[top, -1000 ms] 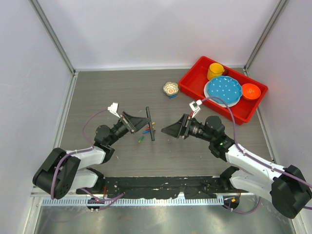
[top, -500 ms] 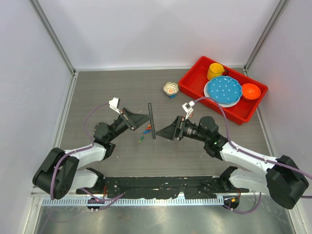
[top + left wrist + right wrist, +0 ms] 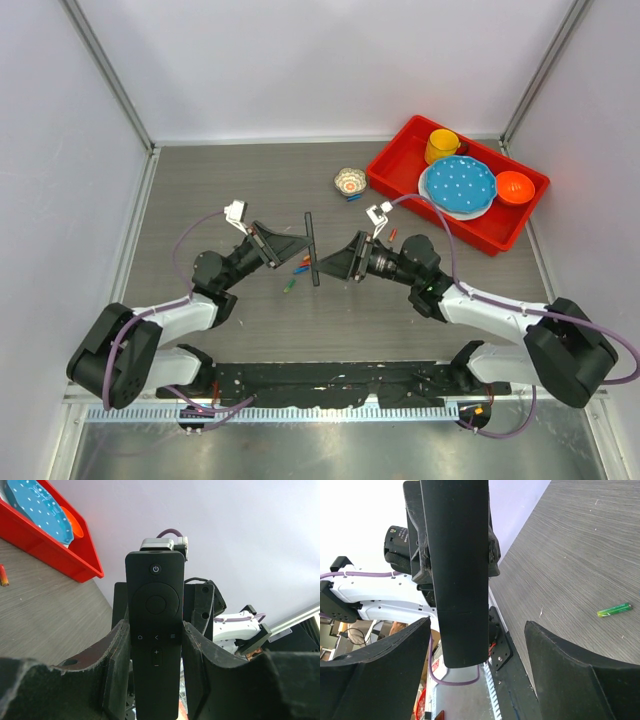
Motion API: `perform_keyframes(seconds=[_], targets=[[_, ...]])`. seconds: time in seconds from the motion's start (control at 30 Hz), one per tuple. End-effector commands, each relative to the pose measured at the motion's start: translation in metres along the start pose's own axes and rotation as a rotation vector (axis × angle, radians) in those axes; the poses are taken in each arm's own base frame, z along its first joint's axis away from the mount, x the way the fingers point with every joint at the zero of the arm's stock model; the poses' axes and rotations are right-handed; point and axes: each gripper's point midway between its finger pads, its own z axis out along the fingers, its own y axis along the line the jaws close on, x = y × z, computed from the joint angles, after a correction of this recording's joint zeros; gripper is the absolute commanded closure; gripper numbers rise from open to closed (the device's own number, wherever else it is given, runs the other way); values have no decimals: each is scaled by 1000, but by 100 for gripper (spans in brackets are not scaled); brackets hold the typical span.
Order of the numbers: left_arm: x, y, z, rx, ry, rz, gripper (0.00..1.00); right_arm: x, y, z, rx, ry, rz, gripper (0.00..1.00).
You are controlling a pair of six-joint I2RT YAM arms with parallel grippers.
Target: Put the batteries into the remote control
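Observation:
My left gripper (image 3: 300, 243) is shut on the remote control (image 3: 308, 226), a slim black bar held above the table. In the left wrist view the remote control (image 3: 156, 600) shows its button face, clamped between both fingers (image 3: 117, 665). My right gripper (image 3: 328, 265) is open and faces it from the right. In the right wrist view the remote control (image 3: 460, 570) shows its plain back, and its lower end hangs between the spread fingers (image 3: 395, 665) without touching them. Several batteries (image 3: 301, 267) lie on the table under the remote. A green battery (image 3: 289, 287) (image 3: 615, 610) lies apart.
A red tray (image 3: 400, 170) at the back right holds a yellow cup (image 3: 441, 146), a blue plate (image 3: 457, 187) and an orange bowl (image 3: 514, 186). A small patterned bowl (image 3: 349, 182) stands left of it with a blue battery (image 3: 353, 198) beside it. A red battery (image 3: 392, 233) lies near the right arm.
My right gripper has moved left up to the remote, and its jaws have narrowed a little. The left gripper rose slightly with the remote, then held still.

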Motion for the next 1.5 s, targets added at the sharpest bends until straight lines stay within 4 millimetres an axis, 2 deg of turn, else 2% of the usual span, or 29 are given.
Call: perform_keyframes(seconds=[0.0,0.53,0.87,0.97,1.07,1.1,1.17,1.2,1.27,1.3,1.43,1.47], targets=[[-15,-69,-3,263,-60,151,100,-15,34,8,-130,-35,-49,20],[-17,-76,-3,279,-67,151,100,-3,37,13,-171,8,-34,35],[-17,-76,-3,278,-67,133,100,3,37,13,-186,32,-29,54],[-18,-75,-2,275,-70,125,96,5,37,13,-189,41,-27,62],[-18,-73,-1,270,-66,114,77,6,39,11,-196,47,-31,70],[-18,-74,-1,270,-67,111,63,6,39,11,-194,50,-33,74],[-18,-72,-1,265,-67,105,54,6,39,10,-187,53,-44,78],[-17,-71,-1,264,-65,102,36,7,40,9,-186,55,-50,80],[-18,-71,-1,262,-64,102,17,7,40,7,-174,58,-67,84],[-18,-70,0,261,-67,101,1,7,40,6,-169,61,-72,87],[-21,-63,0,232,-81,101,0,7,40,1,-135,71,-109,96],[-21,-62,0,225,-85,107,0,11,32,0,-100,86,-122,98]])
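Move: The remote hangs level in the left gripper, its middle about 2 cm back from that hand and otherwise in line with it. From the right hand, whose open fingers face its near end, the remote's middle lies some 4 cm ahead, 2 cm to the left and 1 cm higher. Down on the table, roughly 20 cm below the right hand, the green battery lies 5 cm ahead and 7 cm left, the battery cluster 12 cm ahead and 4 cm left. The remote's near end gets pinched by the right gripper, which edges left about 1.5 cm onto it and as far back, rising slightly and turning some 5 degrees counter-clockwise while its fingers close. The left hand keeps its grip, rising barely 1 cm, then opens wide; the right, still gripping, sinks about 1 cm and eases back. ##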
